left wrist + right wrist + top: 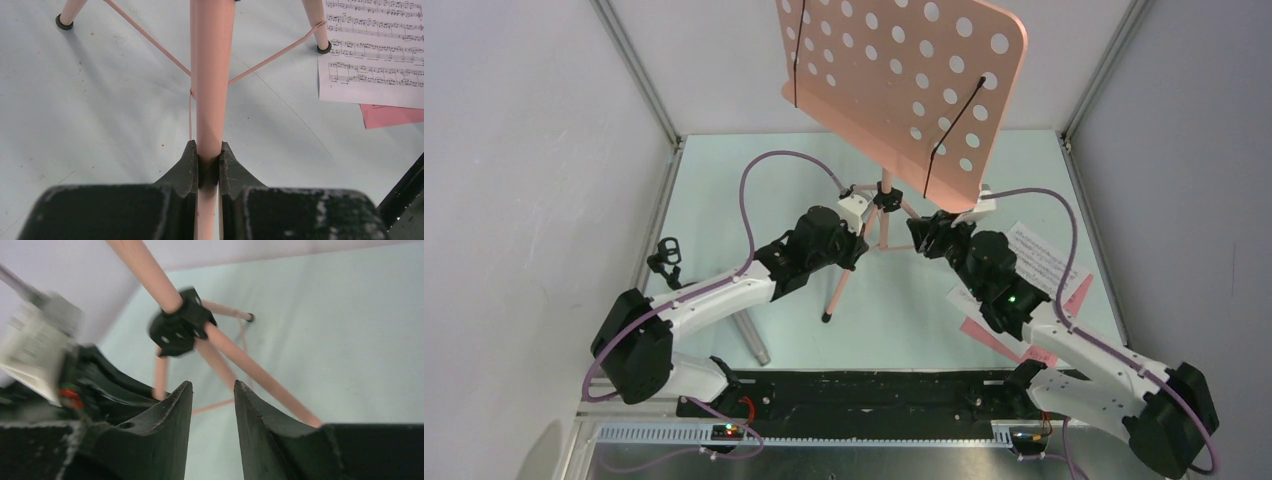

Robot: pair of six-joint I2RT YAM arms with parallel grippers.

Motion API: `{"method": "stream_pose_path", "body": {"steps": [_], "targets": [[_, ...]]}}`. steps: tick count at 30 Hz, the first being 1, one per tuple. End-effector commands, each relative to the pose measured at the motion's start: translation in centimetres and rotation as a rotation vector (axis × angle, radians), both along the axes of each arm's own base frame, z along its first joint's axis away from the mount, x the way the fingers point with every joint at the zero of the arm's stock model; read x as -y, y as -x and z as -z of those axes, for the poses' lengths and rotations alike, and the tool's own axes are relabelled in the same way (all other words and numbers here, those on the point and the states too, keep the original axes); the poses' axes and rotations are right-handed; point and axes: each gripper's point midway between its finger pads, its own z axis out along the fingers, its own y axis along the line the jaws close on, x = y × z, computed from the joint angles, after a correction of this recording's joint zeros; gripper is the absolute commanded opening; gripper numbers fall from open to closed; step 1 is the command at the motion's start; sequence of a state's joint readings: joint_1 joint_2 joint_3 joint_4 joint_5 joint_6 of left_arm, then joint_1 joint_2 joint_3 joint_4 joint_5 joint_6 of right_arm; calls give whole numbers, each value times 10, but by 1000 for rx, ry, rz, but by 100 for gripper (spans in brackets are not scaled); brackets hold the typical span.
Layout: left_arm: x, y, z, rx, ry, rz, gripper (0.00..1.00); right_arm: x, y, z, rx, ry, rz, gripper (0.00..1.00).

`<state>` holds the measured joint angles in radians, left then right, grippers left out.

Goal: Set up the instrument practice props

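Observation:
The salmon-pink music stand [904, 80] stands at the middle back on its tripod, its perforated desk tilted. My left gripper [861, 232] is shut on one pink tube [210, 75] low on the stand, the tube pinched between both fingers. My right gripper [921, 232] is just right of the stand and open, with nothing between its fingers [212, 384]; the stand's black hub [180, 322] lies ahead of it. White sheet-music pages [1044, 255] [375, 55] and pink pages [1079, 295] lie flat on the right, partly under the right arm. A grey microphone [751, 340] lies under the left arm.
A small black mic stand [664, 258] sits at the left edge by the wall. Grey walls close the table on the left, back and right. A black strip [874, 385] runs along the near edge between the arm bases. Two tripod feet [62, 22] rest on the pale surface.

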<state>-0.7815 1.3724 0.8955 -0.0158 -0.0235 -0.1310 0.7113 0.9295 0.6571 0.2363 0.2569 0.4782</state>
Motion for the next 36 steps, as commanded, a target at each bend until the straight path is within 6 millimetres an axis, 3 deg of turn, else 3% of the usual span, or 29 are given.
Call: {"method": "stream_pose_path", "body": {"steps": [1, 10, 15, 22, 27, 36], "targets": [[-25, -5, 34, -38, -126, -63, 0, 8, -20, 1, 273, 340, 29, 43], [-25, -3, 35, -40, -127, -56, 0, -10, -25, -12, 530, 497, 3, 45], [-28, -4, 36, -36, -143, -61, 0, -18, -13, -19, 666, 613, -24, 45], [-29, -3, 38, -28, -162, -68, 0, -28, -2, -9, 737, 711, -103, 50], [-27, -1, 40, -34, -161, -62, 0, -26, -12, -15, 771, 752, -34, 61], [-26, -1, 41, -39, -158, -61, 0, -35, -26, -24, 821, 829, -4, 60]]}}
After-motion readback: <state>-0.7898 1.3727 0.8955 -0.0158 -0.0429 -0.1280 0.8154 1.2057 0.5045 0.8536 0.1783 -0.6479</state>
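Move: Ahead of the empty right hand by about 5 cm and some 6 cm to its left, nearly at its height, sits the black hub of the tripod. The left gripper, shut on a tripod leg, is about 11 cm to the right hand's left, 3 cm back and 11 cm lower; the music sheets lie some 17 cm right, 8 cm back and 27 cm below. From the left hand the hub is about 8 cm ahead, 5 cm right and 10 cm up. Rolling about 60 degrees around its own finger line, left side going down, the right hand works in towards the hub while its fingers keep pointing ahead-left. It dips some 4 cm, comes most of the way back up, and finishes about 3 cm farther left, 2 cm forward and 2 cm lower, fingers opening wider. The left hand stays put, keeping its pinch on the leg. ##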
